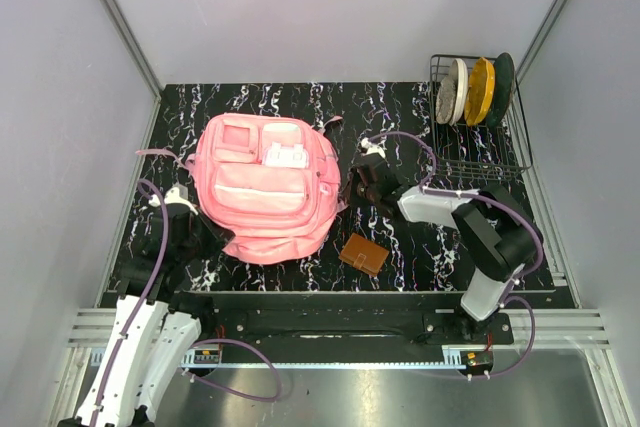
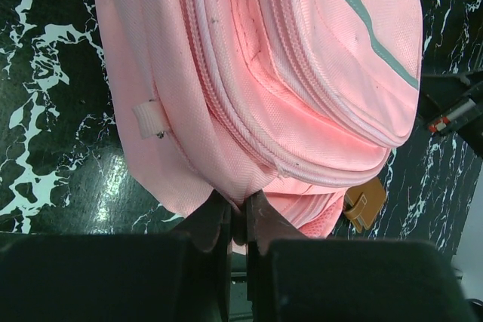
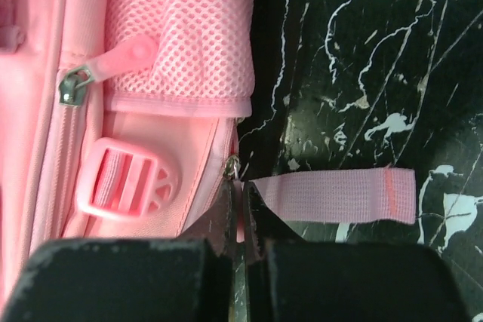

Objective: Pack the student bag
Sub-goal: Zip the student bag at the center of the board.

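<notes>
The student bag (image 1: 265, 187), a large pink backpack, lies flat on the black marbled table (image 1: 420, 247) with its front pockets facing up. My left gripper (image 1: 205, 230) is at its lower left edge. In the left wrist view that gripper (image 2: 240, 205) is shut on a fold of the bag's pink fabric (image 2: 226, 111). My right gripper (image 1: 347, 187) is at the bag's right side. In the right wrist view it (image 3: 241, 190) is shut on a pink zipper pull, just below the metal slider (image 3: 234, 167).
A brown wallet (image 1: 363, 254) lies on the table just right of the bag's lower corner. A wire dish rack (image 1: 475, 97) holding plates stands at the back right. A loose pink strap (image 3: 332, 195) and a pink buckle (image 3: 128, 182) lie beside the right gripper.
</notes>
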Robot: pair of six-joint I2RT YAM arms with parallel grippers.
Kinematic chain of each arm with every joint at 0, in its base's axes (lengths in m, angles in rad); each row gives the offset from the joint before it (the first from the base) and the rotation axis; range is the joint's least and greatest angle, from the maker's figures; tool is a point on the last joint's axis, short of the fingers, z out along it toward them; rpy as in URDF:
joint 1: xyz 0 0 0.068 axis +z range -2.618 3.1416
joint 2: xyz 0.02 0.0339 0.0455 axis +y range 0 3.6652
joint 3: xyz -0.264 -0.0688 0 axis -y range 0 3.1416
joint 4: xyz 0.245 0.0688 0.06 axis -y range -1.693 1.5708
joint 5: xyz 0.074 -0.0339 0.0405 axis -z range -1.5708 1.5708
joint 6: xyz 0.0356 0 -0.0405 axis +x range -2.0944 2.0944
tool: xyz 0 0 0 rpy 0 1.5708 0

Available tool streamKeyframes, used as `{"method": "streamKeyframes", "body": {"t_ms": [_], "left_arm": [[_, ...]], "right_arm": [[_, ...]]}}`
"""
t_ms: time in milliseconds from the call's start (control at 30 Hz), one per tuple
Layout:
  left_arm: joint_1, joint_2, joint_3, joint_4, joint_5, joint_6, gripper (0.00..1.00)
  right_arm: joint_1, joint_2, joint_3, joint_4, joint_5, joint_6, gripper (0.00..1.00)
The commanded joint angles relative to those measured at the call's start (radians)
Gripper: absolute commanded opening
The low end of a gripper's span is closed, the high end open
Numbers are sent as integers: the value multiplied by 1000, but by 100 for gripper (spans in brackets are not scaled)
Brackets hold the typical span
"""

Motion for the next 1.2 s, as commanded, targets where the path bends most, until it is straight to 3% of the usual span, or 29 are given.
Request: {"method": "streamKeyframes", "body": {"t_ms": [0,367,900,1100,1167], "left_arm": [[17,-33,75,94,-8,37,0],[22,-13,52,120,48,60,0],[22,203,-20,399,400,187,0],[20,283,-23,376,382,221,0],[22,276,-34,372,378,215,0]], "right_arm": [[-65,66,62,30,29,-18,0],[-116,119,123,33,-17,-8,0],[-114,-279,-168,-15,105,-9,0],[-116,-316,-233,-30,191,37,0],[-116,-291,-204,-77,210,39,5]]}}
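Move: The right hand already pinches a small zip pull on the student bag's right side; the bag's middle is about 18 cm to its left and 3 cm ahead, near its height. The brown wallet lies some 11 cm back and 4 cm right, 5 cm lower; the upper shoulder strap is about 20 cm ahead and 2 cm left. The left hand keeps the bag's lower left corner, the bag's middle roughly 13 cm ahead, 8 cm right and 3 cm below. Forward first, the right hand draws the pinched zip pull about 3 cm along the bag's side, then swings right by some 9 cm, coming back about 4 to 5 cm with a rise and partial sink. The left hand, still gripping the lower corner, follows late to the right and a little forward, sinking slightly at the end and turning about 20 degrees clockwise. ##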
